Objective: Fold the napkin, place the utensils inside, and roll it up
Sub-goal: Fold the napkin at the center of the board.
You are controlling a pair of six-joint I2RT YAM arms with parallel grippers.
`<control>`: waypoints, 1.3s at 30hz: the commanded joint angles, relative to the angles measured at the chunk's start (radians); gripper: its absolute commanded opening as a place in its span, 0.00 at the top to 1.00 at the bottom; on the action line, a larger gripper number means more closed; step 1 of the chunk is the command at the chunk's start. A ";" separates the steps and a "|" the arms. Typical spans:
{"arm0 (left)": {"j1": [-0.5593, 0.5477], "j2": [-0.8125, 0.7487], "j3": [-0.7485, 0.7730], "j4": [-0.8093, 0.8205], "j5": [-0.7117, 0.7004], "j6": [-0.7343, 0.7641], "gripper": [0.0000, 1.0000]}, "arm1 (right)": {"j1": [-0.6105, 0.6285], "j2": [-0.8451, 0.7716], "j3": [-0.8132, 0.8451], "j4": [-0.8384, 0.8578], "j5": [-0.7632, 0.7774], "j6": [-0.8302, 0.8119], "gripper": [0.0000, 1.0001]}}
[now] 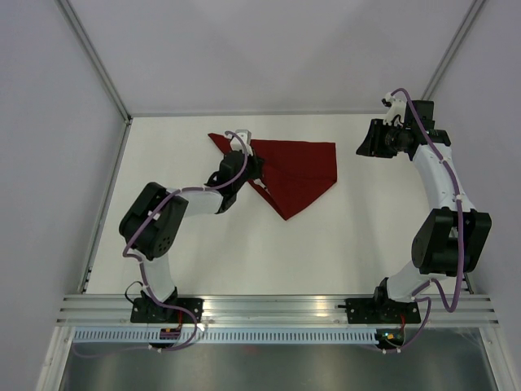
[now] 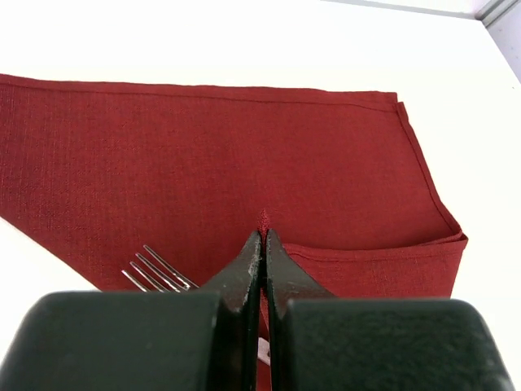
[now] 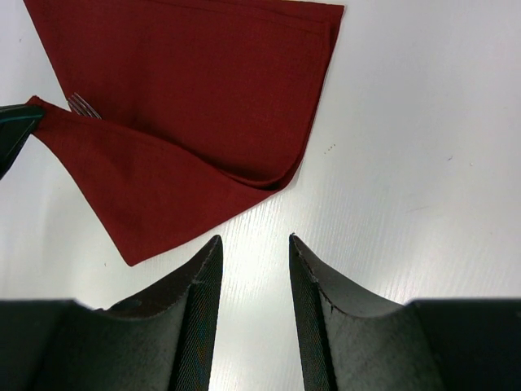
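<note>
The dark red napkin [image 1: 303,167] lies folded into a rough triangle at the back middle of the table. A lower flap [image 3: 138,187] of it is lifted toward its left corner. My left gripper [image 2: 264,236] is shut on that corner, and a tip of red cloth pokes out between the fingertips; from above, the left gripper [image 1: 254,169] sits at the cloth's left side. The fork [image 2: 159,273] shows its tines, lying on the napkin [image 2: 203,155] just left of the jaws, and part of its handle. The fork [image 3: 80,104] peeks out above the lifted flap. My right gripper [image 3: 254,238] hangs open over bare table, right of the napkin [image 3: 203,73].
The white table [image 1: 203,244] is walled by pale panels, with metal rails [image 1: 277,305] along the near edge. From above, the right gripper [image 1: 364,140] is near the back right corner.
</note>
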State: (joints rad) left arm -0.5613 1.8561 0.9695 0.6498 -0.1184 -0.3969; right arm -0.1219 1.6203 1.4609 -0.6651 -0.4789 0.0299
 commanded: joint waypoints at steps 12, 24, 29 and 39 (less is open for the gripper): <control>0.058 0.051 0.041 -0.019 0.068 -0.092 0.96 | 0.001 0.016 -0.005 0.013 -0.018 0.004 0.56; 0.092 0.074 0.070 -0.062 0.086 -0.118 0.68 | 0.001 0.020 -0.005 0.013 -0.017 0.001 0.56; 0.101 0.069 0.087 -0.085 0.094 -0.118 0.55 | 0.001 0.018 -0.007 0.013 -0.017 0.001 0.56; 0.196 0.017 0.136 -0.153 0.072 -0.187 0.46 | 0.011 0.029 0.007 0.013 -0.027 0.005 0.56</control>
State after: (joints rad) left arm -0.4271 1.9205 1.0363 0.5304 -0.0429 -0.4980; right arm -0.1150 1.6363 1.4609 -0.6655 -0.4820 0.0299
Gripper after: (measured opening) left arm 0.536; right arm 0.443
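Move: The left hand holds the lifted napkin corner; the fork tines, where it is to be laid, are about 2 cm ahead, 5 cm left and 6 cm below. The fork's middle is some 4 cm back and 1 cm right of this hand; the napkin's far right corner about 11 cm ahead and 22 cm right. From the idle right hand, the tines lie some 3 cm ahead, 38 cm left and 14 cm below. Down first, about 3 cm, the left hand lowers the pinched napkin corner towards the fork tines while easing left and slightly forward and tipping down a little, under 10 degrees. Near its lowest point the fingers open to about half and let go of the corner, then the hand slides on left and forward, about 4.5 cm left in all. ##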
